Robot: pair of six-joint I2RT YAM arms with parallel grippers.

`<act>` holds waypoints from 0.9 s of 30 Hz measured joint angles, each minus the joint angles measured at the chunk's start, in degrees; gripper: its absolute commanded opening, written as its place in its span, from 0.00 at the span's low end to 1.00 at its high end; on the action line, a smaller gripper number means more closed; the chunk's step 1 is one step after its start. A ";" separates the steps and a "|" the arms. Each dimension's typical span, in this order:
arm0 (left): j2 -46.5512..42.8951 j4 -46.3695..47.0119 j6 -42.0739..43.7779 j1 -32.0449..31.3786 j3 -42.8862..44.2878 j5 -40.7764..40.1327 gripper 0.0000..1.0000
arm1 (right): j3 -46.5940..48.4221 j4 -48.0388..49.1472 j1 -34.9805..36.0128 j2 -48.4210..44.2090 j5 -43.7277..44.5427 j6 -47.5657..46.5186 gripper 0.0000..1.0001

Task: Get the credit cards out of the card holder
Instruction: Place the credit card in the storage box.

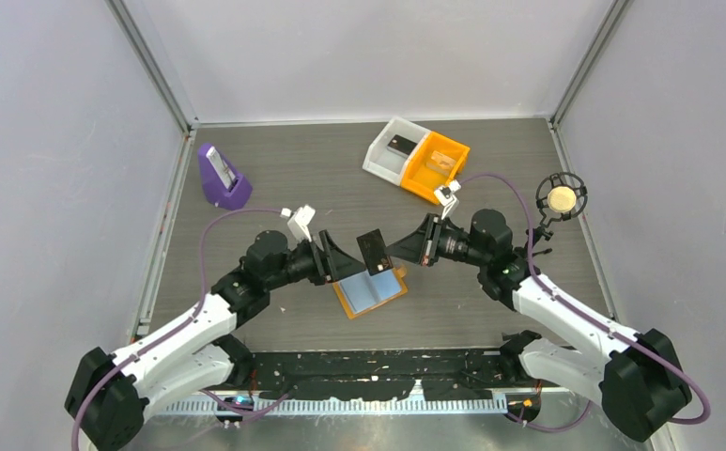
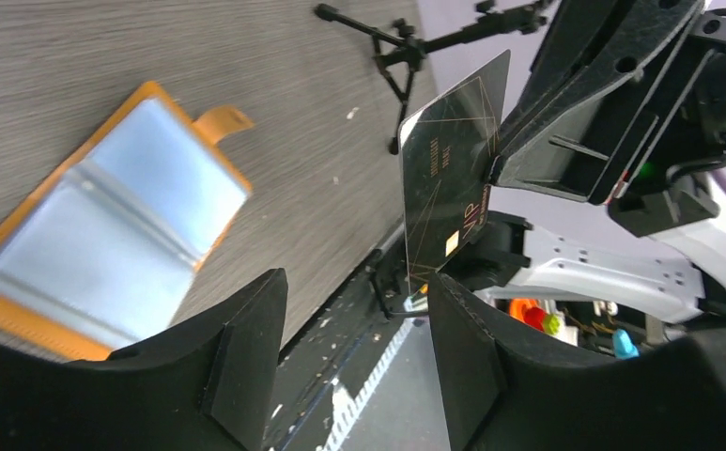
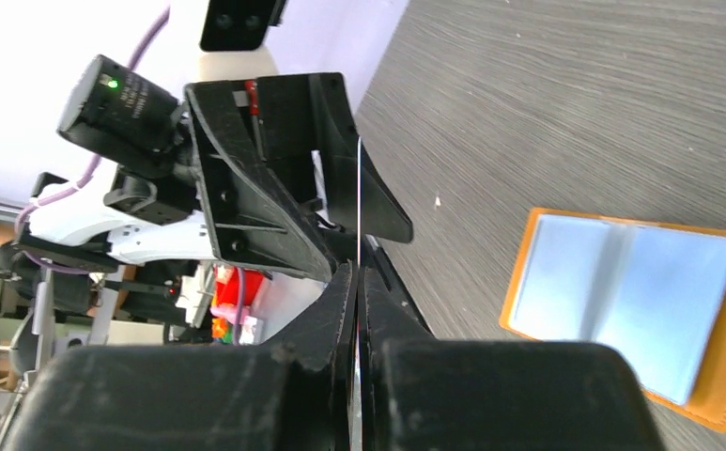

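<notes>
The card holder (image 1: pixel 370 289) lies open like a book on the table, orange rim up, light blue panels showing (image 2: pixel 105 244) (image 3: pixel 622 310). Above it a black credit card (image 1: pixel 373 250) with gold print (image 2: pixel 448 188) stands on edge in the air. My right gripper (image 1: pixel 404 249) is shut on the card's right side; in the right wrist view the card (image 3: pixel 360 202) shows as a thin line between the closed fingers (image 3: pixel 340 301). My left gripper (image 1: pixel 338 256) faces the card from the left, open (image 2: pixel 359 319), with nothing between its fingers and not touching the card.
A white bin (image 1: pixel 394 148) and an orange bin (image 1: pixel 439 164) stand side by side at the back, each holding a card-like item. A purple stand (image 1: pixel 223 178) sits at the back left. A round device on a small tripod (image 1: pixel 561 198) is at the right edge.
</notes>
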 measured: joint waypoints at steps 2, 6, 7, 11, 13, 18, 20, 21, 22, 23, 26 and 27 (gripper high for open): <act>1.55 2.84 -0.98 0.00 0.39 1.81 0.54 | -0.22 1.49 0.26 -0.85 0.20 1.38 0.05; 5.42 8.79 -3.48 0.00 0.81 5.03 0.48 | -1.11 4.76 0.85 -1.64 1.62 4.48 0.05; 5.92 9.79 -4.20 0.00 0.81 5.49 0.47 | -1.62 5.64 1.01 -1.70 2.10 5.25 0.05; 6.84 13.18 -6.03 0.00 0.81 6.93 0.23 | -3.89 8.02 1.27 -1.73 3.32 7.85 0.05; 6.84 14.14 -6.34 0.00 0.81 7.23 0.11 | -4.72 8.46 1.42 -1.73 3.56 8.50 0.05; 6.80 14.29 -6.19 0.02 0.94 7.80 0.00 | -4.81 8.11 1.25 -1.53 3.41 5.95 0.16; 6.69 13.97 -5.90 0.02 1.01 8.46 0.00 | -4.28 6.73 1.09 -0.92 2.29 3.63 0.26; 6.64 13.70 -5.68 0.02 1.01 8.70 0.00 | -3.72 5.77 1.09 -0.48 1.53 2.21 0.32; 6.45 13.05 -5.16 0.00 1.14 8.92 0.00 | -2.95 4.28 1.09 0.00 0.44 0.42 0.34; 6.27 12.17 -4.52 0.00 1.38 8.94 0.00 | -2.23 2.71 1.09 0.33 -0.57 -0.96 0.37; 4.92 6.88 -1.03 0.00 3.17 9.86 0.00 | 1.79 -6.10 1.01 0.57 -3.28 -8.13 0.42; 4.11 4.96 0.42 0.00 3.74 10.38 0.00 | 3.54 -9.38 0.92 0.57 -4.00 -10.95 0.44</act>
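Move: The black card, held by the right fingers, has its middle about 3 cm left of that hand, 1 cm ahead and at its height; from the open left fingers it is some 4 cm right, 2 ahead and 3 above. From the left hand, the open card holder lies 3 cm right, 1 ahead and 17 below, and the storage box about 35 cm ahead, 14 right and 16 below. The black card changes hands in mid-air: the open left gripper goes about 3 cm up and as far right to its free left edge, rolling some 10 degrees, and shuts on it. The right hand holds on, rising about 2 cm and sinking again, then opens to let go and, like the left, draws back 1 to 1.5 cm. ##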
